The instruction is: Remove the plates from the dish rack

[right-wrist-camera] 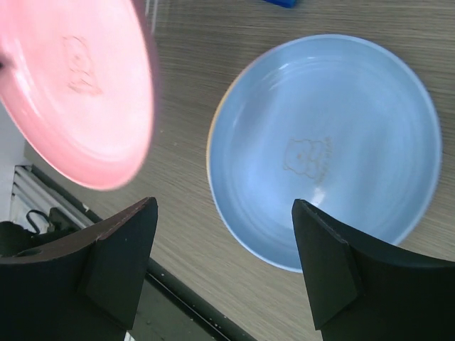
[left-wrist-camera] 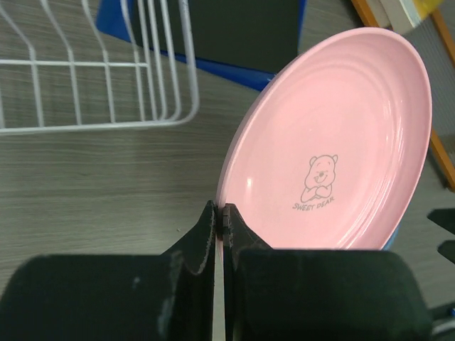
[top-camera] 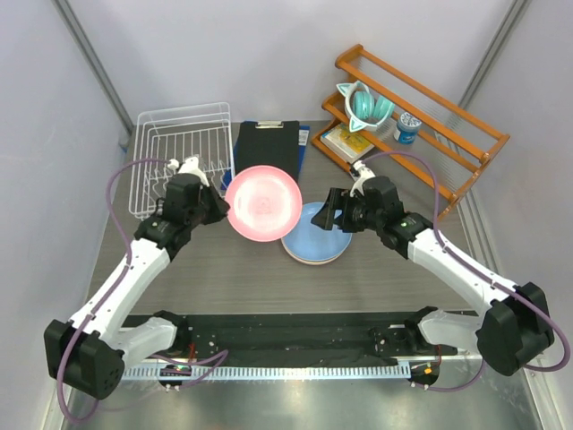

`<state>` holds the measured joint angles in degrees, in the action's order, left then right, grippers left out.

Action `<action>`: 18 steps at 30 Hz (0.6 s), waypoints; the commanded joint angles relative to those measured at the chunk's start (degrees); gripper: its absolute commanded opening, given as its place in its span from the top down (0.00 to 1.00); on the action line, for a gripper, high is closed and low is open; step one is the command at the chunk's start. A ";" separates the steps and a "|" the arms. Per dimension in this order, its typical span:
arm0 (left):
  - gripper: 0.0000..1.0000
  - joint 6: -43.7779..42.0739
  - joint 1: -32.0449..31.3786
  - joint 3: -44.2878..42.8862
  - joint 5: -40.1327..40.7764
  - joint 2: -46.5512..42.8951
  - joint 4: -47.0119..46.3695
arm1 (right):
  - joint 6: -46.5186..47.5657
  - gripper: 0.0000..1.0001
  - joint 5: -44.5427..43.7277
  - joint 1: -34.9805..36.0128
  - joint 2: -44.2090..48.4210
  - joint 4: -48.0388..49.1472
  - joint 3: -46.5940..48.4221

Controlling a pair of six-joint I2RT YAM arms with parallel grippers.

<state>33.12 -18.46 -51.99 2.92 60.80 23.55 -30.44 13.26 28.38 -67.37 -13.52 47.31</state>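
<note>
My left gripper [top-camera: 224, 208] is shut on the rim of the pink plate [top-camera: 262, 203], which hangs tilted on edge above the table, just right of the dish rack [top-camera: 183, 157]. In the left wrist view the fingertips [left-wrist-camera: 220, 213] pinch the pink plate [left-wrist-camera: 334, 142] at its lower edge, and a corner of the white wire rack [left-wrist-camera: 106, 124] shows at the upper left. A light blue plate [top-camera: 315, 240] lies flat on the table, with a thin orange rim peeking from under it. Above it my right gripper [top-camera: 338, 210] stands open and holds nothing. The right wrist view shows that gripper [right-wrist-camera: 224, 204] over the blue plate [right-wrist-camera: 327, 142], beside the pink plate [right-wrist-camera: 78, 85].
A black clipboard [top-camera: 266, 146] lies behind the plates. An orange wooden shelf [top-camera: 421, 125] at the back right holds a teal cup [top-camera: 365, 103], a small can [top-camera: 407, 127] and a book [top-camera: 345, 141]. A black mat [top-camera: 286, 336] runs along the near edge.
</note>
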 commanded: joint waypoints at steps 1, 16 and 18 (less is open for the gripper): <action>1.00 4.58 -5.08 1.18 -2.31 -1.20 -6.23 | -2.70 0.18 1.07 1.67 -1.00 5.26 2.79; 1.00 6.43 -17.57 3.30 5.52 -1.56 -7.03 | -3.66 0.63 -1.83 3.70 -8.48 5.70 3.49; 1.00 6.25 -17.84 3.03 6.13 -1.99 -6.94 | -3.05 0.80 -1.92 3.70 -8.39 5.52 3.05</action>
<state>38.44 -35.68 -47.46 7.11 60.73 21.10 -33.91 12.82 31.77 -76.29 -9.23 48.69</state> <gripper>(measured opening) 0.008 0.302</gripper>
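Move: The left hand already holds the pink plate by its left rim, with the plate's middle about 12 cm to its right and 2 cm ahead; the blue plate on the stack lies 28 cm right, 4 cm back and 18 cm below. From that hand the dish rack is some 18 cm ahead, 15 cm left and 14 cm down. From the wide-open right hand, the pink plate's middle is 15 cm left, 5 cm ahead and 3 cm up; the blue plate is practically beneath, 15 cm down. Keeping its pinch on the pink plate's rim, the left hand carries it about 8 cm to the right and 5 cm back, sinking slightly and turning some 10 degrees clockwise, towards the right hand above the blue plate. The right hand goes about 3 cm left to meet the plate's free right edge, then sinks about 3 cm as its fingers close from wide open to roughly a third, one on each side of that rim. ##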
